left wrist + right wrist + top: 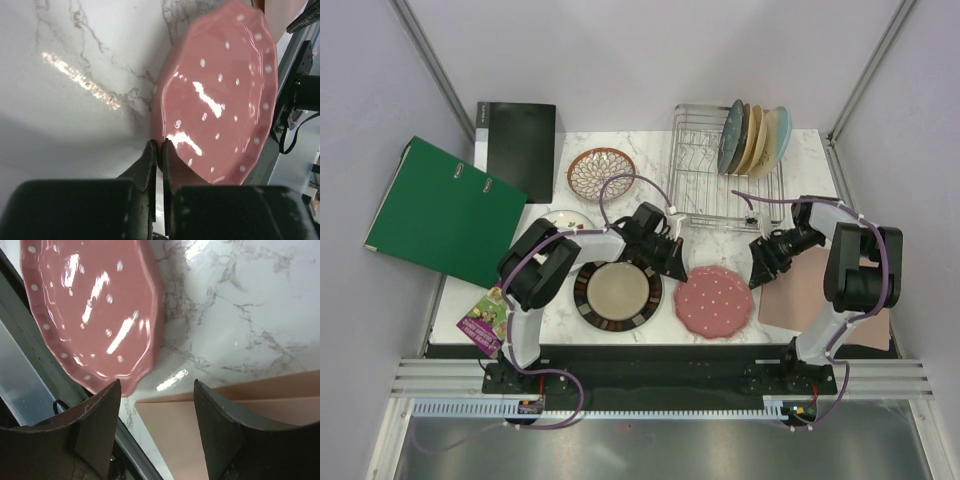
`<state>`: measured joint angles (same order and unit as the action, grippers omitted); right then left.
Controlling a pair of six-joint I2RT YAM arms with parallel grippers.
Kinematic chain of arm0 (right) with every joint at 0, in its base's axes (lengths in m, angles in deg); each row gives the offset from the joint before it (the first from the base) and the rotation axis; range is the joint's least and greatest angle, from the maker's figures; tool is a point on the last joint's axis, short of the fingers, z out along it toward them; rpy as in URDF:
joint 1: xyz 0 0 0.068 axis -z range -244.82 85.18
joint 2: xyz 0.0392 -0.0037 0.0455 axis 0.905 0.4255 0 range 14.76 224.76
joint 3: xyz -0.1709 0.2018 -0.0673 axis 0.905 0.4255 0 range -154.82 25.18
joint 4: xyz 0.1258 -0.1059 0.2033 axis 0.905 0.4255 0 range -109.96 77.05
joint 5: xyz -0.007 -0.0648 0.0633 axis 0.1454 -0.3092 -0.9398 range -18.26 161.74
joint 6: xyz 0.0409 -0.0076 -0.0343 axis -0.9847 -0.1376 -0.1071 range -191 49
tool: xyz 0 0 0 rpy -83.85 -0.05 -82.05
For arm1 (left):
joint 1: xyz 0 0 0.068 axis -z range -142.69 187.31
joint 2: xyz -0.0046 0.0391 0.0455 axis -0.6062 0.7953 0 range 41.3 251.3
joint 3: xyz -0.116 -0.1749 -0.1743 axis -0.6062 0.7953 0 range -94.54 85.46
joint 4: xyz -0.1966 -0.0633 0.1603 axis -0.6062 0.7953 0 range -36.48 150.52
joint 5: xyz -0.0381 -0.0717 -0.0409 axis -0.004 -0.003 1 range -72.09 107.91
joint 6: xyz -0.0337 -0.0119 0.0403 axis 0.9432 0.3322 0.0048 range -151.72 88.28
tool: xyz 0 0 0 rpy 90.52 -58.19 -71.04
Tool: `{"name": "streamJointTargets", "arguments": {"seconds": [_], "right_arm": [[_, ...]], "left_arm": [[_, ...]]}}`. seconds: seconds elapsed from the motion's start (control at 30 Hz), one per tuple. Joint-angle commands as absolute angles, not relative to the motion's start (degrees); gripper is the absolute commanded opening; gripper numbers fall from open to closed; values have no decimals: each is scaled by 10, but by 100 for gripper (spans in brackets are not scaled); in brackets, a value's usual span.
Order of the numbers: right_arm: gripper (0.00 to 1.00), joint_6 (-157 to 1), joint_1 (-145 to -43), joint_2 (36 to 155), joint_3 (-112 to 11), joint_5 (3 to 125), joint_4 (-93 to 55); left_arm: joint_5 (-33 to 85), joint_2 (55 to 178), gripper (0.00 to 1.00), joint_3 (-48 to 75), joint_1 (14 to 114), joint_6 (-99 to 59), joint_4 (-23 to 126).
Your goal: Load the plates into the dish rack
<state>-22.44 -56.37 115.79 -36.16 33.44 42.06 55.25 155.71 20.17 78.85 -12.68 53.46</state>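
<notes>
The pink plate with white dots (717, 302) (220, 95) (90, 305) lies flat near the table's front. My left gripper (677, 268) (160, 144) is shut on its left rim, with the thin edge pinched between the fingertips. My right gripper (760, 275) (157, 385) stands open just right of the plate, over the board's corner, and holds nothing. The dark-rimmed cream plate (618, 293) lies left of the pink one. At the back sits the brown lattice plate (601, 172). The white fruit plate (565, 220) is partly hidden by the left arm. The dish rack (705, 170) stands at the back right.
Plain teal, cream and dark plates (755, 138) stand upright in the rack's right end. A pinkish-tan board (800, 295) (200, 425) lies at the front right. A green binder (440, 210) and a black folder (517, 145) lie at the left, a small packet (488, 322) at the front left.
</notes>
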Motion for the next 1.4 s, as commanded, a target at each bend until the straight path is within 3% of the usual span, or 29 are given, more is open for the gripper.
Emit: {"name": "streamJointTargets", "arguments": {"seconds": [0.0,0.2,0.87,1.37], "right_arm": [[67,-174,-566,1201,-390,309,425],[66,-146,-587,1235,-405,306,449],[67,-116,-609,1169,-368,281,466],[63,-95,-710,1200,-384,224,473]], "left_arm": [[567,1570,2,174,797,-183,546],[570,1571,2,163,797,-175,541],[583,1429,2,189,796,-182,572],[567,1445,2,160,796,-192,577]]}}
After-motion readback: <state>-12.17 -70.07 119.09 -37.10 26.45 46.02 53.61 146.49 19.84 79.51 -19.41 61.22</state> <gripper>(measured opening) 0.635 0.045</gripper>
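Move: The left hand has just shut on the far-left rim of the pink plate, whose middle lies some 8 cm to its right, 5 cm back and about 1 cm below. From the open right hand the plate's middle is about 11 cm left, 5 cm back and 3 cm down. The brown board lies roughly 16 cm right and 4 cm back of that hand. The black-rimmed plate is some 15 cm left and 4 cm back of the left hand. Up by about 5 cm goes the left hand after a short hold, keeping its pinch on the pink plate's rim and lifting that side. The right hand dips about a centimetre, then sweeps left, ending some 7 cm left and 2.5 cm back, turning roughly 20 degrees counter-clockwise as it brings its open fingers astride the opposite rim without closing. ##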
